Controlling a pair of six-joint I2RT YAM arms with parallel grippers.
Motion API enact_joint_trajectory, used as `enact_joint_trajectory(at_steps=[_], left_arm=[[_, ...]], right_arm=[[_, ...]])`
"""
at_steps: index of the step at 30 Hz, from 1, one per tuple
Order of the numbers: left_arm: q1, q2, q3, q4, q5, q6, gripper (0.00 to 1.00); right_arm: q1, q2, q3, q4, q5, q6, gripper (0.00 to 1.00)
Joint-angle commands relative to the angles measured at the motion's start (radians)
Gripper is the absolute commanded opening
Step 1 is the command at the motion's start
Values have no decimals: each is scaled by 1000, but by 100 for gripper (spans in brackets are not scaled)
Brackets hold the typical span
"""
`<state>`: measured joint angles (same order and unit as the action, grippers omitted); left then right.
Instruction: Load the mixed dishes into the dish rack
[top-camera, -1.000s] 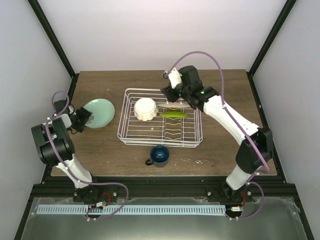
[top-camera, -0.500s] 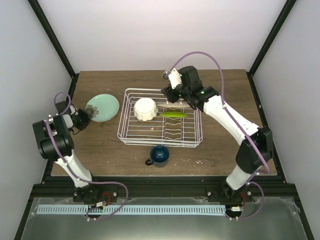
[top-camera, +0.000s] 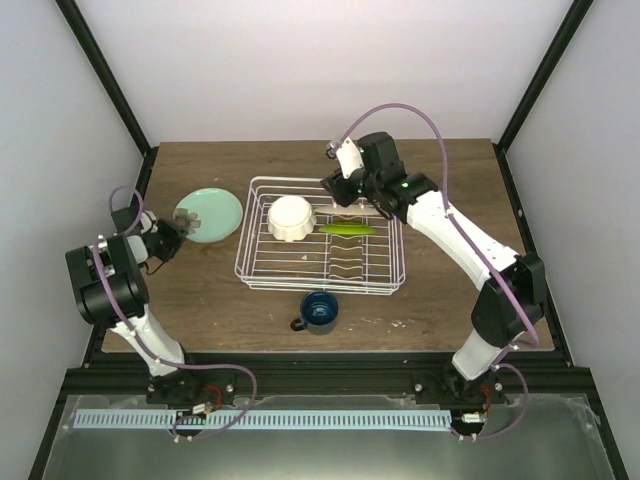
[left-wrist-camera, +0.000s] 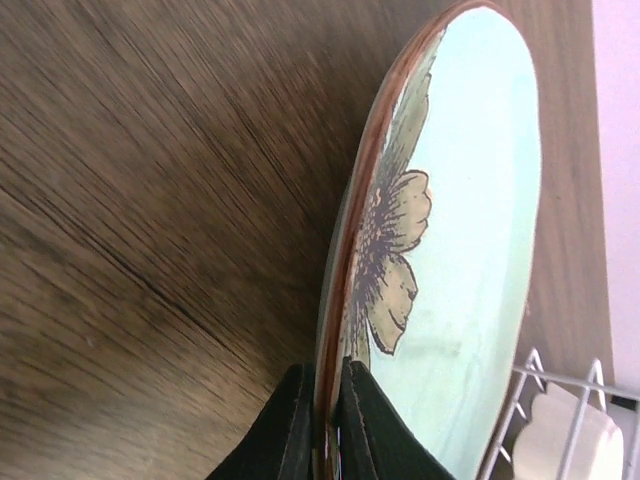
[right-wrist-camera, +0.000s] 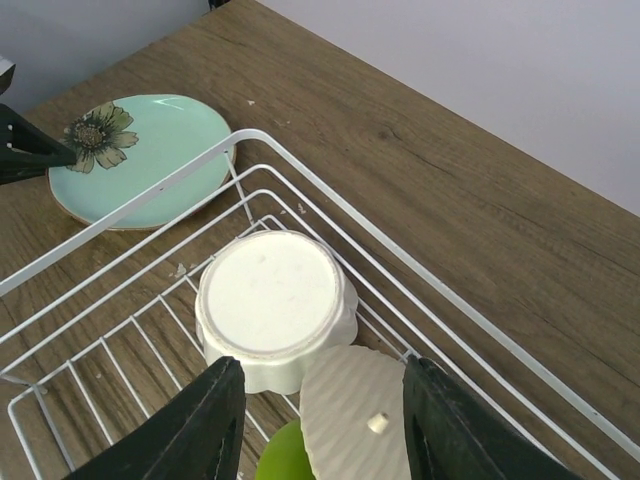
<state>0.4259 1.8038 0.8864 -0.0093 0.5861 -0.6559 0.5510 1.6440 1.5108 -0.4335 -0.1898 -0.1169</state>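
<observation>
The pale mint-green plate (top-camera: 212, 213) with a flower print sits left of the dish rack (top-camera: 244, 245). My left gripper (top-camera: 172, 232) is shut on its near rim; in the left wrist view both fingers pinch the brown edge of the plate (left-wrist-camera: 460, 200). Inside the rack (right-wrist-camera: 330, 190) the cream scalloped bowl (right-wrist-camera: 270, 305) lies upside down, next to the lime-green dish (top-camera: 348, 229). My right gripper (right-wrist-camera: 322, 365) hangs open over the rack's far side. The flat cream plate (right-wrist-camera: 355, 420) stands between its fingers, with a gap on the left. The dark blue mug (top-camera: 319, 311) stands in front of the rack.
The rack fills the table's middle. Black frame posts rise at the table's left and right edges. Purple cables loop over both arms.
My left gripper has shut on the mint plate's rim and carried it a little right and back, towards the rack. The right arm has held still, its jaws narrowing slightly.
</observation>
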Motion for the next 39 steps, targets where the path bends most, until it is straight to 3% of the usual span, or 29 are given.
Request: enact_joint_trajectory(at_steps=[1, 17, 23, 26, 30, 39], left_arm=[[-1, -71, -44, 108, 93, -33, 0], [14, -197, -139, 591, 188, -334, 0], [14, -279, -117, 576, 209, -309, 0], [13, -321, -119, 573, 227, -308, 0], [9, -390, -124, 511, 248, -279, 0], [-72, -544, -143, 368, 296, -199, 0]], right_arm=[[0, 13, 49, 3, -54, 19, 45], [0, 38, 36, -7, -168, 69, 45], [0, 98, 89, -7, -317, 110, 54], [-1, 140, 135, -2, -403, 130, 68], [-2, 173, 153, 59, -510, 178, 76], [-5, 282, 219, 165, -700, 286, 82]])
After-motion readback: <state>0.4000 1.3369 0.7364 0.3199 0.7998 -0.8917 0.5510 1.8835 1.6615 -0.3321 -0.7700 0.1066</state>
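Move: The left hand already pinches the rim of the pale blue plate, whose middle is about 7 cm to its right and 2 cm ahead; the rack's middle lies some 34 cm to its right and 2 cm back. From the right hand that plate is roughly 32 cm left, 2 cm ahead and 24 cm below; the white bowl is 10 cm left and 2 cm ahead, the green plate level and 4 cm right, both some 20 cm below. Left hand lifts the still-pinched plate about 19 cm, tipping up; right, opening, reaches 9 cm left towards it. ##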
